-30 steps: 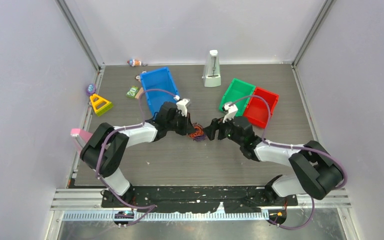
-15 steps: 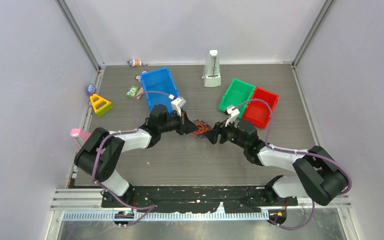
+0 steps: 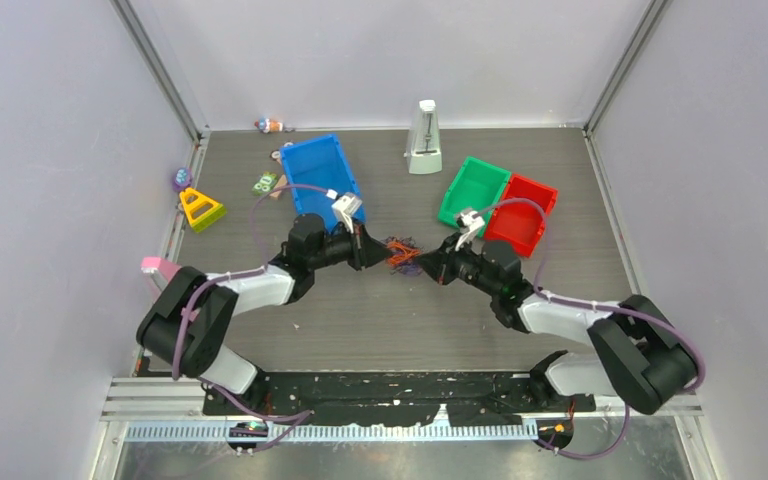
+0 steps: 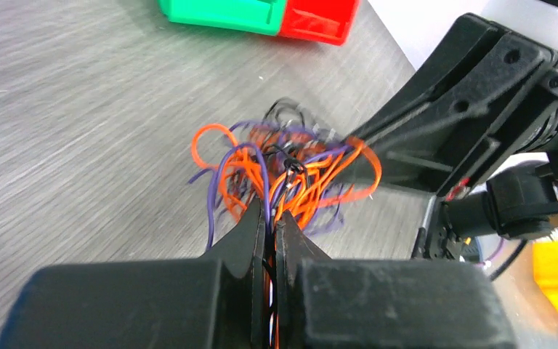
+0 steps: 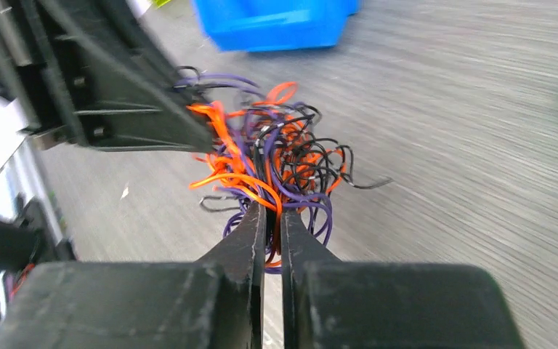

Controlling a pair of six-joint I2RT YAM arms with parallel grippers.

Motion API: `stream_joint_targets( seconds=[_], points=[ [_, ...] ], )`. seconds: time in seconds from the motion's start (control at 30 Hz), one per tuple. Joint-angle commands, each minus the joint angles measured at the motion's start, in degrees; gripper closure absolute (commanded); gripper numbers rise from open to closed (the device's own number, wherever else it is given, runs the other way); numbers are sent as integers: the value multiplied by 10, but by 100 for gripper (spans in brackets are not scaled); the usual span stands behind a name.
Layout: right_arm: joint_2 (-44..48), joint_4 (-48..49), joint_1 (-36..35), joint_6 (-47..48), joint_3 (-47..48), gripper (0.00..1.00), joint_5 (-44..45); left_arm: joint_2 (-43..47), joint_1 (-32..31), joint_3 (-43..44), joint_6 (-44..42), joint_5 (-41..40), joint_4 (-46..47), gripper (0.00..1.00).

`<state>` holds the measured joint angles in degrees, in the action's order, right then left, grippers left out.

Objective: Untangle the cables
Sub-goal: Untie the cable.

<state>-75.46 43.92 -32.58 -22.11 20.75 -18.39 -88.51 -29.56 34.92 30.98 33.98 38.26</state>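
Observation:
The cables (image 3: 400, 253) are a small tangled clump of thin orange, purple and black strands in the middle of the table. My left gripper (image 3: 376, 256) meets the clump from the left, my right gripper (image 3: 420, 265) from the right. In the left wrist view the left gripper (image 4: 270, 211) is shut on the cables (image 4: 283, 171), with strands pinched between its jaws. The right wrist view shows the right gripper (image 5: 273, 215) shut on the cables (image 5: 276, 163) too, orange and purple strands caught in its narrow gap. The opposite gripper shows at the upper right of the left wrist view and the upper left of the right one.
A blue bin (image 3: 320, 178) stands behind the left gripper. A green bin (image 3: 473, 188) and a red bin (image 3: 523, 210) stand behind the right gripper. A white metronome (image 3: 424, 140) is at the back. A yellow triangle toy (image 3: 200, 208) and small items lie far left.
The right gripper moved in toward the clump and went from open to shut on its strands. Both arms rose, and the clump moved with them.

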Motion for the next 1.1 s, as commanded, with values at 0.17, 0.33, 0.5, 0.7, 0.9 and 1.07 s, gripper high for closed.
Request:
stream_joint_targets(
  seconds=[0.17,0.33,0.5,0.7,0.9,1.07],
  points=[
    [181,-155,112,-89,-71,94,332,129,62,-65,-11,-230,-90,100],
    [210,-198,113,-86,-71,95,362,183,62,-92,-11,-345,-121,100],
    [246,-274,113,-126,-65,94,480,284,62,-141,-1,-509,-157,100],
    [214,-95,112,-36,-82,95,181,273,58,-127,-71,-354,-109,88],
    [66,26,79,-21,-31,95,-50,188,-44,-48,-171,-236,-109,19],
    [48,9,26,13,0,95,-72,137,-65,-9,-192,-169,-119,16]
  ],
)
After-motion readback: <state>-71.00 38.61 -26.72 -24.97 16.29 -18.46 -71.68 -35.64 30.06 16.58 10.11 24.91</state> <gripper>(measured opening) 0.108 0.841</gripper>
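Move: The cable tangle is already held up between both grippers: its middle sits some 3 cm to the right of the left hand and 1 cm nearer the robot; from the right hand it is about 3 cm left and 1 cm ahead. The blue bin stands roughly 13 cm ahead of the left hand and 14 cm to its left, the green bin some 14 cm ahead of the right hand and 11 cm to its right, both about 10 cm lower. Outward and apart, fast: the left hand pulls its pinched strands about 13 cm left, swinging counter-clockwise, while the right, gripping its side of the tangle, goes some 14 cm right, swinging clockwise. Then the left fingers open wide and let go. Both hands swing partway back inward, the right sinking a few centimetres and keeping its grip. ##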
